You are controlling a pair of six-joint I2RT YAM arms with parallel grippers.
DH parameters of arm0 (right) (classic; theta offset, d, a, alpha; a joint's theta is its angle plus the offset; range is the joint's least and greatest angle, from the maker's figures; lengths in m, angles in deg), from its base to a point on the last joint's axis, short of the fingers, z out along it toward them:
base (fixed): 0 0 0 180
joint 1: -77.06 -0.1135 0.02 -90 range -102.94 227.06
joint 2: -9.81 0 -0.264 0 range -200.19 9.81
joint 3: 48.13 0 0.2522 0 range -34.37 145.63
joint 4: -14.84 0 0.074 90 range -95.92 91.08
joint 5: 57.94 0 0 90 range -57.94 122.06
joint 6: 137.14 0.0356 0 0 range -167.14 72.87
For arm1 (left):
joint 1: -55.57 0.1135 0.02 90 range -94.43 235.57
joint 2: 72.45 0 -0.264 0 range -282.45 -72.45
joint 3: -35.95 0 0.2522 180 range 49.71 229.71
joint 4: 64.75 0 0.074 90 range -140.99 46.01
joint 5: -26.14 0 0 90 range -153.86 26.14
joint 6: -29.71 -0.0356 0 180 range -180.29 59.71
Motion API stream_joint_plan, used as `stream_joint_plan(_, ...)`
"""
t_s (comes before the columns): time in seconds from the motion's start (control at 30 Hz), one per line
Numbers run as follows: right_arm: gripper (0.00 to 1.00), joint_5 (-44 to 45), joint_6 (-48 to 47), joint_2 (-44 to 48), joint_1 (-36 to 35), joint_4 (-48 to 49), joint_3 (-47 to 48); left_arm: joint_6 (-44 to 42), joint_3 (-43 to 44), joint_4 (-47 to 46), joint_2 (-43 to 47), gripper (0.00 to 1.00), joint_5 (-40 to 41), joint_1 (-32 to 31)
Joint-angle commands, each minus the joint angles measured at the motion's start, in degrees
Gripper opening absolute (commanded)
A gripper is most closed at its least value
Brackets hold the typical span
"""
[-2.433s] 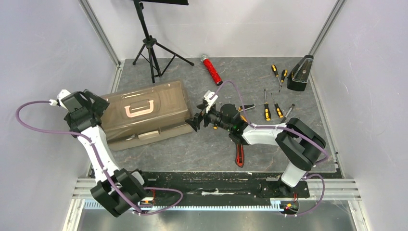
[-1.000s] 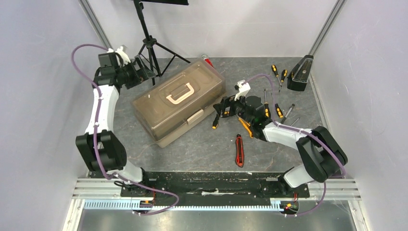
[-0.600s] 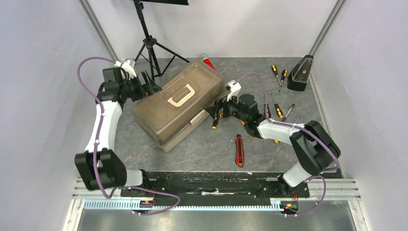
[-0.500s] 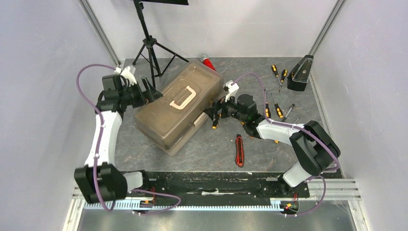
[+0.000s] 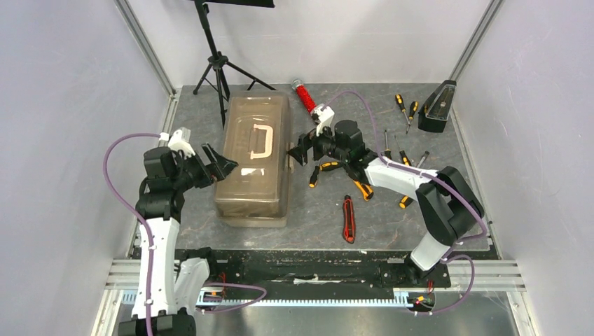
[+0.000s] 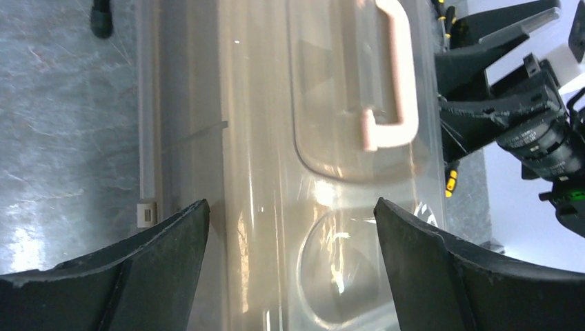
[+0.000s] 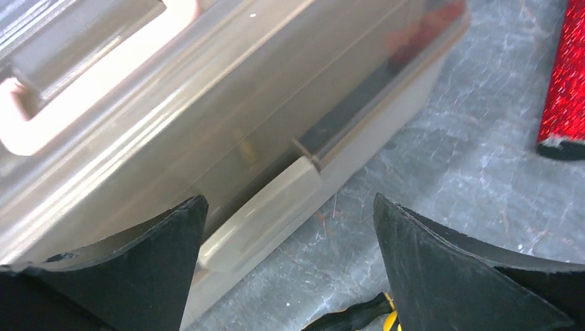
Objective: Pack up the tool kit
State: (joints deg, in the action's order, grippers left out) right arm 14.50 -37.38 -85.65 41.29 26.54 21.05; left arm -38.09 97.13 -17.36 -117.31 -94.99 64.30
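The tool kit's tan translucent toolbox (image 5: 253,168) lies shut with its long side running front to back, cream handle (image 5: 260,142) on top. My left gripper (image 5: 223,162) is open at the box's left side, and the lid (image 6: 276,172) fills the space between its fingers. My right gripper (image 5: 300,148) is open at the box's right side, by the cream latch (image 7: 269,200). A black-orange screwdriver (image 5: 322,170) lies just under it, seen also as a screwdriver (image 7: 359,318) in the right wrist view. An orange knife (image 5: 361,189) and a red knife (image 5: 348,219) lie on the mat.
More screwdrivers (image 5: 401,105) lie scattered at the back right. A red glittery cylinder (image 5: 308,100) lies behind the right gripper. A black metronome (image 5: 438,105) stands in the back right corner, a black tripod (image 5: 220,70) at the back left.
The toolbox has swung from a diagonal to lengthwise front to back. My left gripper came nearer along its left side; my right gripper shifted back and left.
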Motion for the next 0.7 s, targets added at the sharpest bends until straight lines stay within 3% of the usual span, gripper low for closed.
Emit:
stream_joint_plan(0.0, 0.95, -0.1, -3.0, 2.37, -1.23, -3.07, 4.48, 7.05, -0.18, 4.57, 3.01, 0.93, -8.15, -1.44)
stream_joint_plan(0.27, 0.98, -1.19, 6.21, 11.46, 5.64, -0.88, -6.64, 3.11, 10.5, 10.48, -0.34, 0.93, 8.99, -1.44)
stream_joint_plan(0.43, 0.98, -5.57, 16.13, 9.98, 8.01, 4.03, -9.2, 4.32, 16.32, 6.97, -8.75, 0.93, 10.12, -1.44)
stream_joint_plan(0.67, 0.95, -13.31, 29.62, 3.15, 9.5, 19.02, -10.73, 6.16, 21.49, 0.28, -20.99, 0.93, 9.63, -4.31)
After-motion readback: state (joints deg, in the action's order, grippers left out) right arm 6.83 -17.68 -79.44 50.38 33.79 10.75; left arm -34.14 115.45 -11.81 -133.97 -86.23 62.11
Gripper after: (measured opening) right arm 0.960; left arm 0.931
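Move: The tool box stands between the hands, its middle about 9 cm right of the left hand, 1 cm farther out and 9 cm lower. From the left hand the lid handle is some 5 cm ahead and 11 cm right, a tripod foot 14 cm ahead and 3 cm left. From the right hand the box's latch is about 3 cm left, 2 cm back and 4 cm below; the red torch lies 16 cm ahead, 4 cm right; a small screwdriver 8 cm back, 5 cm right. Drawing back about 2 cm and slightly right against the box's left side, the left hand then reverses forward some 7 cm along that side, rising on the way. The right hand comes free of the latch side, lifting a little and backing off to its right about 6 cm, then sinks and eases back slightly while tipping down and rolling its left side up. Both grippers stay open. ##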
